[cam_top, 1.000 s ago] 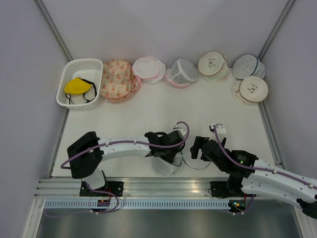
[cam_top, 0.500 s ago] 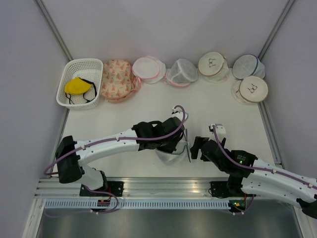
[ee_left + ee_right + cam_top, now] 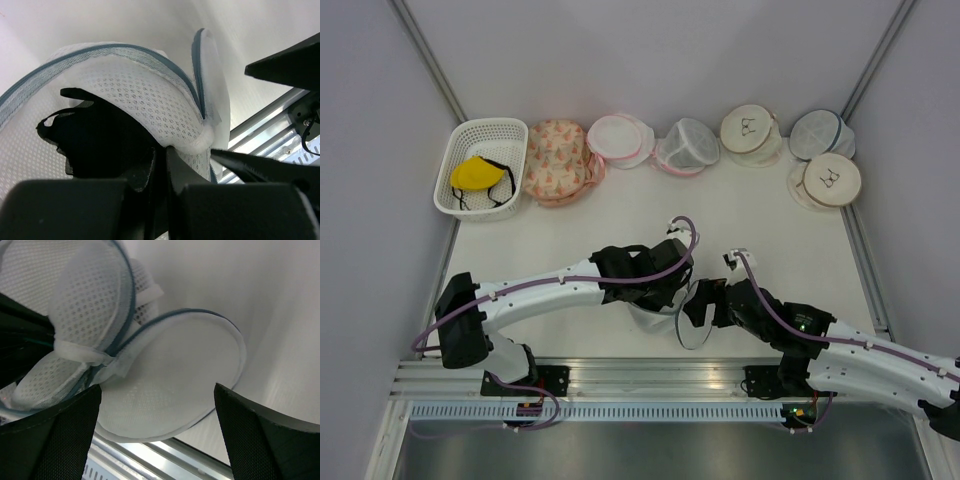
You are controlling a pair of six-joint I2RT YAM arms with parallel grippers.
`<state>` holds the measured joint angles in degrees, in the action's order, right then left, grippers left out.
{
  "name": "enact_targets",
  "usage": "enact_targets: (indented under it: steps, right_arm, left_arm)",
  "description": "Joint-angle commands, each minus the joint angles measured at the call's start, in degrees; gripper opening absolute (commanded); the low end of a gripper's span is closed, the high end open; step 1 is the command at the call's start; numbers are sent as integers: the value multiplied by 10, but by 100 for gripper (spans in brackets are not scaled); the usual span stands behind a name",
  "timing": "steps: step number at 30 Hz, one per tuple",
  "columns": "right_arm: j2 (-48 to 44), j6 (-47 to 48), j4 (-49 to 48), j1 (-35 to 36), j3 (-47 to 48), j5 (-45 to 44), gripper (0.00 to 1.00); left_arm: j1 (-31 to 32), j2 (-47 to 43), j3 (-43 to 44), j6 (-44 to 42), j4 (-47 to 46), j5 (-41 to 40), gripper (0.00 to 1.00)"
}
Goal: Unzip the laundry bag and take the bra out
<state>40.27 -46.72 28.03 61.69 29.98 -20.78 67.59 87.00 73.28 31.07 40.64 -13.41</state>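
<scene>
The laundry bag (image 3: pixel 653 318), white mesh with a dark blue zip rim, is near the table's front edge. It is unzipped, and its round lid (image 3: pixel 692 328) hangs open to the right. My left gripper (image 3: pixel 667 296) is shut on the bag's mesh rim (image 3: pixel 200 142), pinched at the fingertips (image 3: pixel 161 152). A black bra (image 3: pixel 100 130) shows inside the open bag. My right gripper (image 3: pixel 706 305) is open right beside the lid. In the right wrist view the lid (image 3: pixel 175 375) lies between its spread fingers (image 3: pixel 60 440), with the bag body (image 3: pixel 85 305) at upper left.
Along the back stand a white basket (image 3: pixel 459 145) holding a yellow bra, a floral bag (image 3: pixel 555 160), two pink-trimmed bags (image 3: pixel 620 140), beige round bags (image 3: pixel 750 128) and a blue-rimmed mesh bag (image 3: pixel 817 132). A metal rail (image 3: pixel 640 375) runs just in front of the laundry bag.
My right gripper has moved left up to the bag's open lid. The left arm has swung out and lifted the bag's rim, and the lid now hangs open to the right.
</scene>
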Motion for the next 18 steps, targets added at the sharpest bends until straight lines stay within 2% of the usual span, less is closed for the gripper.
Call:
enact_targets:
  steps: [1, 7, 12, 15, 16, 18]
  right_arm:
    - [1, 26, -93, 0, -6, 63, 98]
    - [45, 29, -115, 0, -8, 47, 96]
    - [59, 29, -157, 0, -13, 54, 84]
    - [81, 28, -156, 1, -14, 29, 67]
    - [85, 29, -152, 1, -12, 25, 46]
    - [92, 23, -127, 0, -4, 5, 15]
  left_arm:
    - [1, -2, 0, 7, -7, 5, 4]
    - [1, -24, -5, 14, -7, 12, 2]
    - [1, -44, -14, 24, -12, 30, 2]
    - [1, -60, -19, 29, -25, 45, 2]
    - [1, -63, -20, 29, -27, 45, 2]
    - [1, -68, -24, 28, -28, 38, 2]
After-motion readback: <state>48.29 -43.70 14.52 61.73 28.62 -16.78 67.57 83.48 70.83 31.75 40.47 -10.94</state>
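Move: The right hand, wide open, has the laundry bag's rim, at the white tab where the zip and lid join, about 4 cm to its left, 1 cm ahead and 1 cm below. The open lid hangs roughly 3 cm back, 1 cm left and 5 cm below; the black bra sits some 9 cm left, 1 cm back and 5 cm below. From the left hand, already closed on the bra, that rim is about 3 cm right, 1 cm back and 1 cm below. Pinching the bag's rim by the white tab beside the lid, the right fingers close from wide open to nearly shut after the hand slides about 4 cm left towards the left hand, turning only slightly counter-clockwise. The left hand keeps its grip on the bra, nearly still, then draws back about 1 cm and a little to the left. ##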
